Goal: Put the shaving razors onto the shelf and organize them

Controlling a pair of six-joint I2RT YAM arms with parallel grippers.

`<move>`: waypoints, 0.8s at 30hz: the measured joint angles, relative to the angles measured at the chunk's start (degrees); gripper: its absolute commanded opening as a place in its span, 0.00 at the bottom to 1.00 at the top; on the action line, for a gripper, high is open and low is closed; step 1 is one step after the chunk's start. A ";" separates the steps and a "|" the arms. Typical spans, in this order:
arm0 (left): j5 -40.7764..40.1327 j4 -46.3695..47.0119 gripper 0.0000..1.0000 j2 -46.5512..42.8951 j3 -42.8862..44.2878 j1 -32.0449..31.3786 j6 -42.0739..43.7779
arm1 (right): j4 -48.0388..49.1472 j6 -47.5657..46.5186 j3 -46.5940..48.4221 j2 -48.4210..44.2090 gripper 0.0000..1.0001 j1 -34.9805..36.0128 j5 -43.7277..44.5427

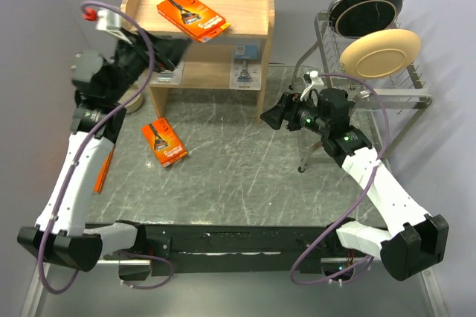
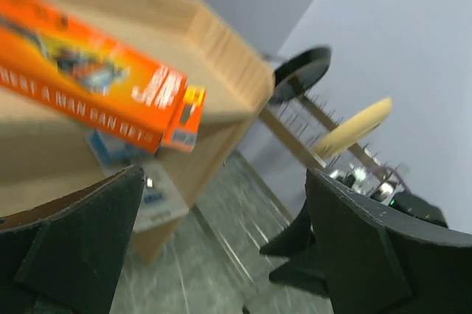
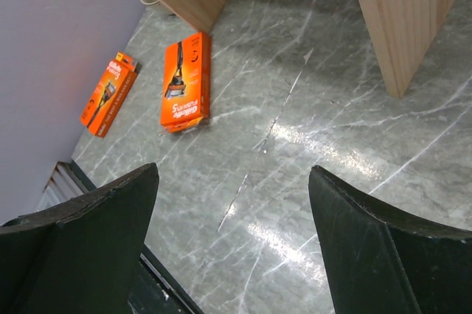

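The light wooden shelf [image 1: 264, 15] stands at the back of the table. One orange razor pack [image 1: 192, 16] lies slanted in its top tray, also filling the upper left of the left wrist view [image 2: 96, 85]. A clear blister pack [image 1: 247, 64] rests on the lower board, and a second one [image 1: 168, 73] is half hidden by my left gripper [image 1: 165, 47]. That gripper [image 2: 223, 174] hangs open and empty at the shelf's front left. Two more orange packs lie on the table [image 3: 186, 82] [image 3: 109, 93]. My right gripper [image 1: 274, 114] [image 3: 232, 170] is open and empty over the marble, right of the shelf.
A wire dish rack [image 1: 405, 86] at the back right holds a black plate [image 1: 366, 10] and a cream plate [image 1: 379, 53]. The shelf's right side panel [image 3: 391, 19] stands close ahead of my right gripper. A grey wall borders the left.
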 measured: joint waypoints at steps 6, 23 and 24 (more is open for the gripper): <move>5.97 -1.09 0.99 4.37 -5.05 -0.35 -4.39 | -0.02 0.17 0.00 0.07 0.90 -0.26 0.02; 2.91 5.07 0.53 12.72 -0.55 -2.36 -21.07 | -1.29 -0.46 -3.98 -2.27 0.90 -3.93 1.36; 2.16 4.96 0.50 13.14 0.13 -2.40 -21.84 | -1.31 -0.57 -4.15 -2.27 0.90 -4.07 1.36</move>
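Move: The orange razor box on the shelf's top board, its near corner jutting past the front edge, lies about 13 cm ahead of the left hand, 4 cm to its right and 5 cm lower. On the board below, some 27 cm under that hand and 12 cm ahead, the left blue razor pack is 4 cm to its left and the right one 16 cm to its right. From the right hand the orange box is about 16 cm ahead, 20 cm left and 18 cm up. Heading for the near, overhanging side of the orange box, the empty left hand first drops about 8 cm while going forward and right, then keeps on forward, climbing a couple of centimetres. Its fingers tip some 20 degrees down to roughly level, roll left side down, and start to close, ending beside the box; contact can't be made out. The right hand eases right and down. ##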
